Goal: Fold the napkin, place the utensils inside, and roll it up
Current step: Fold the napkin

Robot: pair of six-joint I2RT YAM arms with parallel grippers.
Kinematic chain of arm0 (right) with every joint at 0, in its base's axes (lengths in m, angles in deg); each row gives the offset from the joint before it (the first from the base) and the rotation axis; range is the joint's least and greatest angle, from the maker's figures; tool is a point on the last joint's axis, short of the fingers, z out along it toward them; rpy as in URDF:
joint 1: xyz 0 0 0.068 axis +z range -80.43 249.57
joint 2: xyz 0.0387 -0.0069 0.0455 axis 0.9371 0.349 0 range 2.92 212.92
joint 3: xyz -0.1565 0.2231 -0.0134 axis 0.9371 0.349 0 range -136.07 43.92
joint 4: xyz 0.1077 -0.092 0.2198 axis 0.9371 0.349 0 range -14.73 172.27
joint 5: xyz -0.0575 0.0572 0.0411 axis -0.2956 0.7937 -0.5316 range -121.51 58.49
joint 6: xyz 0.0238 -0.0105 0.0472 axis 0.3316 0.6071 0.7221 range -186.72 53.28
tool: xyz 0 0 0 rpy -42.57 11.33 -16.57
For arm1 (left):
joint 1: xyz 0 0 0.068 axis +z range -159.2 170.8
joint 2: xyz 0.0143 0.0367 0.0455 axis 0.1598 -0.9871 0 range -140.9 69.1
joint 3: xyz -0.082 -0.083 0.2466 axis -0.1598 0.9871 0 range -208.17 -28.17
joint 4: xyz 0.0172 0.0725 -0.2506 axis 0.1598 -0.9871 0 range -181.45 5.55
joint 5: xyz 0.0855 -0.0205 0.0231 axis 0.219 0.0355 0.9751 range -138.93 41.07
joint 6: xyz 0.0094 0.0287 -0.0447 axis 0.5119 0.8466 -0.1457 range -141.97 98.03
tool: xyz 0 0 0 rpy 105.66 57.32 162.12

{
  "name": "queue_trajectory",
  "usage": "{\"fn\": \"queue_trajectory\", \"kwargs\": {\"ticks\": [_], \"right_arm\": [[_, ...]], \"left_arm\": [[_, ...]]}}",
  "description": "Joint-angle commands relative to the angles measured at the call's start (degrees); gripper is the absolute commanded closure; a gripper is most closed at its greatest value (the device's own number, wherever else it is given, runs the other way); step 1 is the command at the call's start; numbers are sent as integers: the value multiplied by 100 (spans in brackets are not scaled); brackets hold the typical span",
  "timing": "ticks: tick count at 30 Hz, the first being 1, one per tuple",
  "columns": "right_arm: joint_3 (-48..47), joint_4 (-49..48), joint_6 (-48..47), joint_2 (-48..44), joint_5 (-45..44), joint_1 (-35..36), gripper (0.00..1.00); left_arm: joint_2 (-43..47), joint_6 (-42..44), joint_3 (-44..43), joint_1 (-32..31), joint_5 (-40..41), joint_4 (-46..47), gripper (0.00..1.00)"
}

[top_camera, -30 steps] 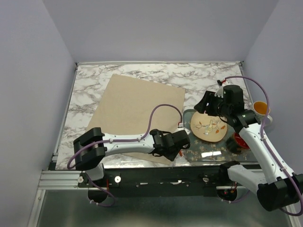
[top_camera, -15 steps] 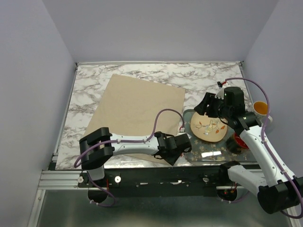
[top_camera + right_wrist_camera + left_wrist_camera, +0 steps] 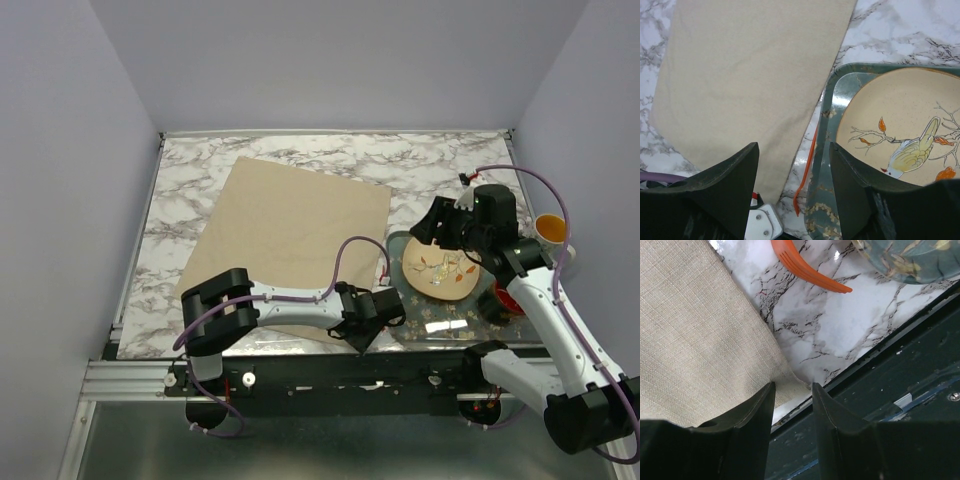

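Note:
The tan napkin [image 3: 290, 230] lies flat and unfolded on the marble table. My left gripper [image 3: 792, 389] is low at the napkin's near right corner [image 3: 790, 376], right by the table's front edge. Its jaws stand a little apart, the cloth corner lies just off their tips, and nothing sits between them. An orange utensil [image 3: 807, 270] rests on the marble between the napkin and the tray, its thin handle [image 3: 807, 160] along the tray's left rim. My right gripper [image 3: 792, 150] hovers partly open above that gap, holding nothing.
A green patterned tray [image 3: 440, 322] at the near right carries a round tan plate [image 3: 440, 270] with a bird painted on it. A red-lined cup stands on the tray, and a yellow cup [image 3: 549, 228] stands at the far right. A dark frame runs below the front edge.
My left arm has lowered its gripper to the napkin's near right corner. The right gripper has barely shifted.

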Motion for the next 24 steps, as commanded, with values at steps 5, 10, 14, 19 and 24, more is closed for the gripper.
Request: {"fn": "queue_trajectory", "kwargs": {"ticks": [5,10,14,19,24], "right_arm": [[122,75,-46,-195,78,-33,33],[105,75,-64,-204,78,-33,33],[105,75,-90,-195,52,-42,33],[131,75,-99,-99,51,-33,33],[280,66,-187,-125,-115,-33,33]], "left_arm": [[-211,97,144,-30,-104,105,55],[-483,44,188,-92,-17,150,61],[-537,-70,188,-100,491,53,76],[-196,-123,65,-109,652,-70,82],[544,-140,-23,-92,458,-167,92]]}}
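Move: The left hand, tips just above the table, already straddles the napkin's near-right corner: the corner's tip lies about 1 cm right, 1 cm back and 1 cm below. From this hand the orange fork's middle is about 12 cm ahead and 4 cm right, the tray's middle some 14 cm ahead and 27 cm right. The idle right hand has the corner roughly 20 cm back, 14 cm left and 20 cm below. The left fingers, pointing down at the near-right napkin corner, first settle about half a centimetre lower and then close from a little under half open to nearly shut, pinching the cloth between their tips beside the table's near edge. While closing, the hand edges some half a centimetre forward, inward over the napkin, and at the very end comes back up to its starting height, the wrist barely tilting and the cloth kept between the fingers. ##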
